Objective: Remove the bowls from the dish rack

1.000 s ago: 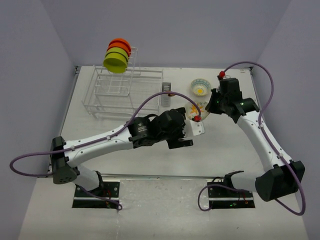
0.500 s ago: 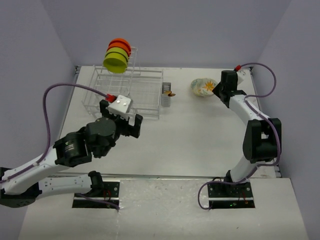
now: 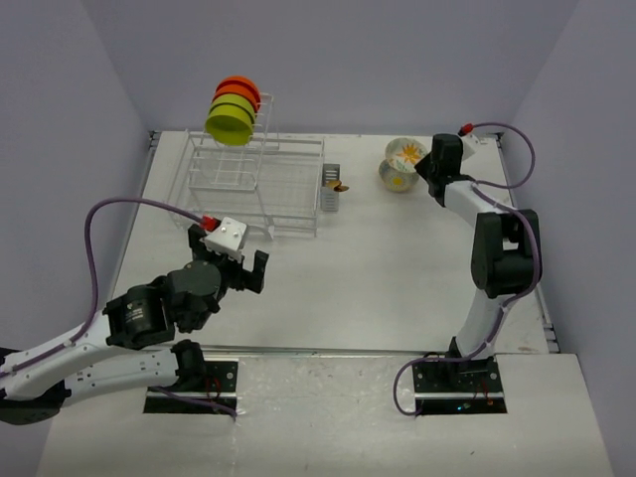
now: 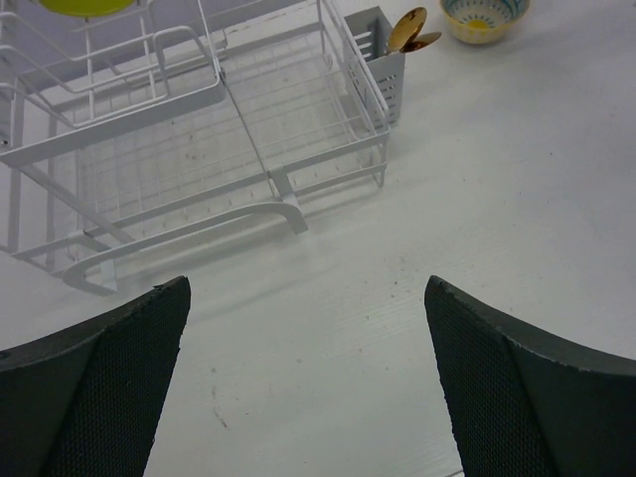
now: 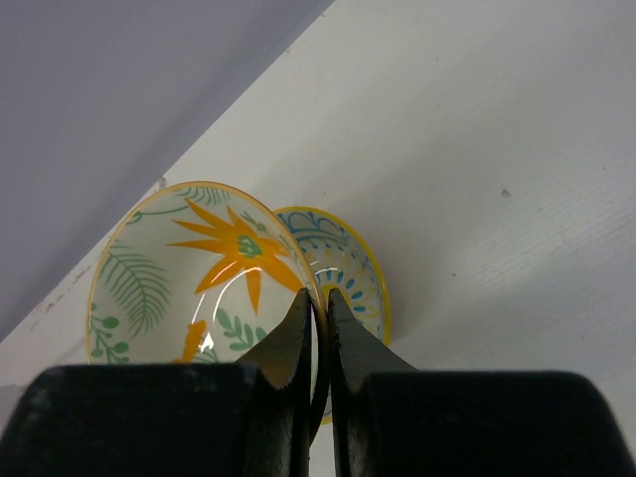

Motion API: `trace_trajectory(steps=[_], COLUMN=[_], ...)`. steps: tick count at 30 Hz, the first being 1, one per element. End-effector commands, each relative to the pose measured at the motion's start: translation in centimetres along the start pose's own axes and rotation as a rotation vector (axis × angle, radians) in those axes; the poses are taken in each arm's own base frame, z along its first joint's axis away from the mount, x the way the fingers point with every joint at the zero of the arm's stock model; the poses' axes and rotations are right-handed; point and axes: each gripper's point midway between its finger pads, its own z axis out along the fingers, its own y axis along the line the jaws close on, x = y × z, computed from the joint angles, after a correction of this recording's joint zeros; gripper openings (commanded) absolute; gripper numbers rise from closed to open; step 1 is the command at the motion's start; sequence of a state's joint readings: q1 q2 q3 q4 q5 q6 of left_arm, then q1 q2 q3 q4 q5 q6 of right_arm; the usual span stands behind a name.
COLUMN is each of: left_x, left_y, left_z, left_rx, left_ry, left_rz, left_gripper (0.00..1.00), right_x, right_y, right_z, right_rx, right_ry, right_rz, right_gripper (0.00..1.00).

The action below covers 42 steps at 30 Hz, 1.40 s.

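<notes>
Orange-red and lime-green bowls [image 3: 235, 107] stand on edge in the tall tower of the white dish rack [image 3: 248, 189] at the far left. My right gripper [image 3: 422, 165] is shut on the rim of a cream bowl with an orange flower inside [image 5: 199, 268], tilted on edge at the far right. A second patterned bowl, yellow-rimmed with blue marks [image 5: 353, 273], sits on the table just in front of it, partly beneath it. My left gripper [image 3: 243, 268] hangs open and empty over the table in front of the rack [image 4: 229, 149].
A small grey cutlery caddy [image 4: 384, 62] with golden spoons [image 4: 412, 30] hangs on the rack's right end. The rack's low tray holds nothing. Purple walls close in behind and on both sides of the table [image 3: 397, 268].
My left arm has drawn back from the table's middle to the near left, its jaws open. My right arm has carried the flower bowl to the far right, beside the other patterned bowl.
</notes>
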State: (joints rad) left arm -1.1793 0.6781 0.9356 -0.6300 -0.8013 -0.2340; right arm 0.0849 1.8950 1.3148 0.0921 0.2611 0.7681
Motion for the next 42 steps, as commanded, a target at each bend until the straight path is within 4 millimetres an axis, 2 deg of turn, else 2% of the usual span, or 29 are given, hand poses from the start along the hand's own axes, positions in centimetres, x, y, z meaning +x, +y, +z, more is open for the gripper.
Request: trace_trajectory(steps=[1,8,12,20,21,24,26,27,30,31,32,34,35,36,37,38,39,42], left_x=[-2.3,-3.3,-3.3,-2.8,-2.9,-3.0,-3.0,-3.0,-3.4,-3.8,-4.0,-5.2,-5.9,-6.5,-8.1,-9.3,-11.1,-14.7], left_y=[0.9,2.3,3.4,3.1,3.1,3.3,3.7,4.1,5.5,5.8,5.9,6.3,6.0,5.6,4.7,4.1,3.3,4.2], left_z=[-0.4,-0.5,0.1,1.2,1.2,1.3,1.6,1.6,1.7,1.8,1.8,2.1,2.4,2.8,3.7,4.2,5.5,7.5], left_rx=[-0.025,-0.04,-0.06,-0.041,-0.041,-0.043,-0.066,-0.091,-0.174,-0.196,-0.214,-0.252,-0.251,-0.238,-0.212,-0.187,-0.178,-0.183], left_ry=[-0.095,-0.133,-0.152,-0.122,-0.124,-0.126,-0.124,-0.126,-0.133,-0.138,-0.147,-0.174,-0.187,-0.193,-0.206,-0.219,-0.222,-0.249], left_rz=[-0.076,-0.142,-0.165,-0.152,-0.152,-0.161,-0.185,-0.201,-0.28,-0.303,-0.349,-0.403,-0.441,-0.457,-0.473,-0.478,-0.486,-0.559], left_gripper=[1.0,1.0,1.0,1.0,1.0,1.0,1.0,1.0,1.0,1.0,1.0,1.0,1.0,1.0,1.0,1.0,1.0,1.0], right_x=[-3.1,-0.8,-1.2,-0.3,-0.3,-0.8,-1.1,-2.0,-3.0,-4.5,-4.5,-5.3,-6.2,-6.6,-6.6,-7.2,-7.2,-7.4], right_y=[3.6,2.9,3.2,3.3,3.5,4.3,4.6,5.1,5.0,5.6,5.2,5.7,5.9,6.1,6.1,5.9,5.7,4.6], right_z=[0.3,2.1,2.2,2.8,2.7,1.9,1.3,0.5,-0.9,-2.3,-3.0,-5.1,-7.4,-8.6,-9.9,-12.3,-13.5,-18.1], right_rx=[-0.118,-0.117,-0.12,-0.112,-0.116,-0.144,-0.154,-0.166,-0.156,-0.175,-0.168,-0.193,-0.206,-0.218,-0.226,-0.226,-0.223,-0.231], right_ry=[-0.105,-0.047,-0.046,0.009,0.013,0.022,0.023,0.006,-0.011,-0.037,-0.031,-0.04,-0.045,-0.043,-0.023,-0.012,0.004,0.025], right_rz=[0.078,0.05,0.034,-0.004,-0.003,-0.002,-0.001,0.003,0.002,0.003,0.001,0.004,0.006,0.002,-0.008,-0.015,-0.019,-0.043], right_gripper=[0.01,0.05,0.1,0.32,0.33,0.48,0.52,0.55,0.6,0.63,0.64,0.72,0.77,0.88,0.94,0.99,0.99,0.99])
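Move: The right hand pinches the near right rim of the floral bowl. The teal bowl that it goes onto stands about 5 cm ahead, 6 cm to the left and 10 cm below; the cutlery holder is level with the hand, some 28 cm left and 8 cm down. From the empty left hand, the nearest lime bowl is roughly 36 cm ahead, 9 cm left and 8 cm lower, with the orange bowls about 10 cm beyond it. The right hand lowers the floral bowl about 4 cm into the teal bowl and spreads its fingers off the rim, easing a little forward and up as they open, then pulls away quickly, rising some 15 cm and drawing back with the fingers wide. Meanwhile the open left hand works gently forward, with a small rise and shift to the left, then speeds up forward and up towards the nearest lime bowl, about 8 cm out in all, turning some 15 degrees counter-clockwise while its left side dips. ##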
